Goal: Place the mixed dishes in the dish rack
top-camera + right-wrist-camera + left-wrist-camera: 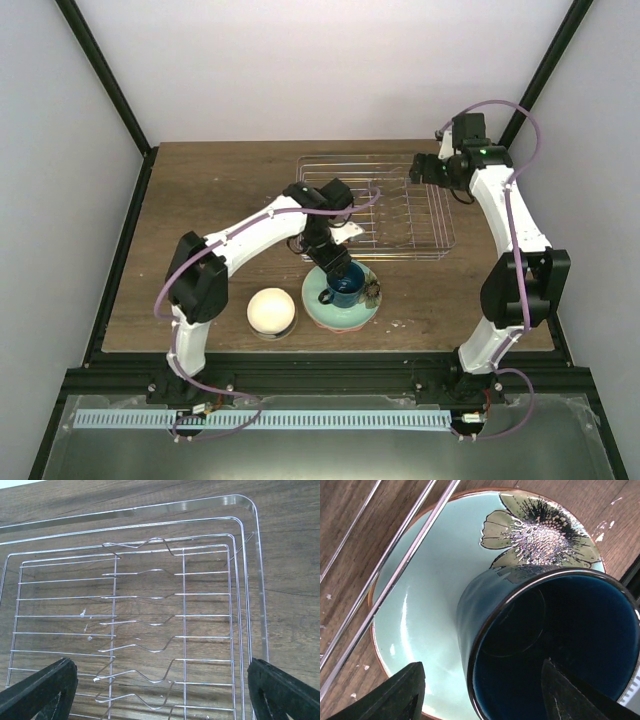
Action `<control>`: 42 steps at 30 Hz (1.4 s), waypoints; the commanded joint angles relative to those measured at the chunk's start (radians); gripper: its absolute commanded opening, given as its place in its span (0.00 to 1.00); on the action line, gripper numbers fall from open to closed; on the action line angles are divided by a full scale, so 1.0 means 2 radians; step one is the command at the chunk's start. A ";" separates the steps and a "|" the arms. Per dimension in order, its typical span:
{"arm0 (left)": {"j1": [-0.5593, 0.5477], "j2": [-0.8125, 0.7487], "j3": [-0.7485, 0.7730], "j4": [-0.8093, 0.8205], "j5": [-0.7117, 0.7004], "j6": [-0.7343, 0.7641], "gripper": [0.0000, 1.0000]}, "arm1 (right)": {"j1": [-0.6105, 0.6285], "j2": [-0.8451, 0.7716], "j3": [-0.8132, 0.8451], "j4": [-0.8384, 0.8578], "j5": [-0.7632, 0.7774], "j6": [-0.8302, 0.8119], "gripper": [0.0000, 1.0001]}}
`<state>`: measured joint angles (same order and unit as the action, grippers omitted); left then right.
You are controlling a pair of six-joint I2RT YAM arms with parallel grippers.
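The dark blue mug (347, 287) stands upright on the mint-green flower-marked plate (322, 303), in front of the chrome dish rack (400, 235). My left gripper (336, 266) is open right above the mug. In the left wrist view its gripper (480, 702) straddles the mug's (520, 615) near wall: one finger (395, 695) is outside over the plate (430, 600), the other finger (570, 695) is inside the mug. My right gripper (428, 170) is open and empty over the rack's far right corner (185, 595). The cream-white bowl (270, 311) sits left of the plate. The mint-green bowl and the pink-red plate are out of view.
The rack's near rim wires (395, 575) run just beside the plate. The rack holds no dishes in the parts that show. Black frame posts stand at the table's sides and back corners. Bare wood lies left of the rack and behind the bowl.
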<state>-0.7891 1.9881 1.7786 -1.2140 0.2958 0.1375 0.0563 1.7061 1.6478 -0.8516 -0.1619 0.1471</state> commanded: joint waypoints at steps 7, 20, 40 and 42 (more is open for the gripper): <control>-0.007 0.023 0.011 -0.006 0.006 0.012 0.48 | 0.003 -0.006 0.000 -0.007 0.008 -0.003 0.94; -0.008 0.030 0.009 0.000 0.013 0.011 0.07 | 0.003 0.003 -0.001 -0.005 0.012 -0.011 0.94; 0.119 -0.102 0.025 0.101 0.220 -0.078 0.00 | 0.003 -0.027 -0.051 0.069 -0.132 -0.011 0.94; 0.149 -0.121 0.003 0.162 0.256 -0.127 0.00 | 0.003 -0.046 -0.075 0.100 -0.169 -0.010 0.94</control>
<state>-0.5797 1.8462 1.7931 -1.1149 0.5892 0.0448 0.0559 1.6997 1.5547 -0.7605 -0.3344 0.1314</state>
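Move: Just ahead and to the left of the mug's middle, the open left fingers straddle its rim; that middle is about 2 cm back, 3 cm right and 4 cm below. The plate under the mug is 3 cm back and 2 right, 9 cm down. The rack's centre lies some 20 cm ahead and 10 right, also 9 below, the white bowl 6 cm back and 13 left, equally low. From the right hand the mug is roughly 21 cm back, 19 left and 14 lower. Sinking about 2 cm, the left hand closes its fingers on the mug's wall at the rim, one inside and one outside, then lifts it roughly 10 cm and carries it some 5 cm forward towards the rack, rolling so that the fingertips swing to the right, with a slight counter-clockwise turn. Late on, the open right hand shifts about 3 cm left and slightly down over the rack, turning a little counter-clockwise. ##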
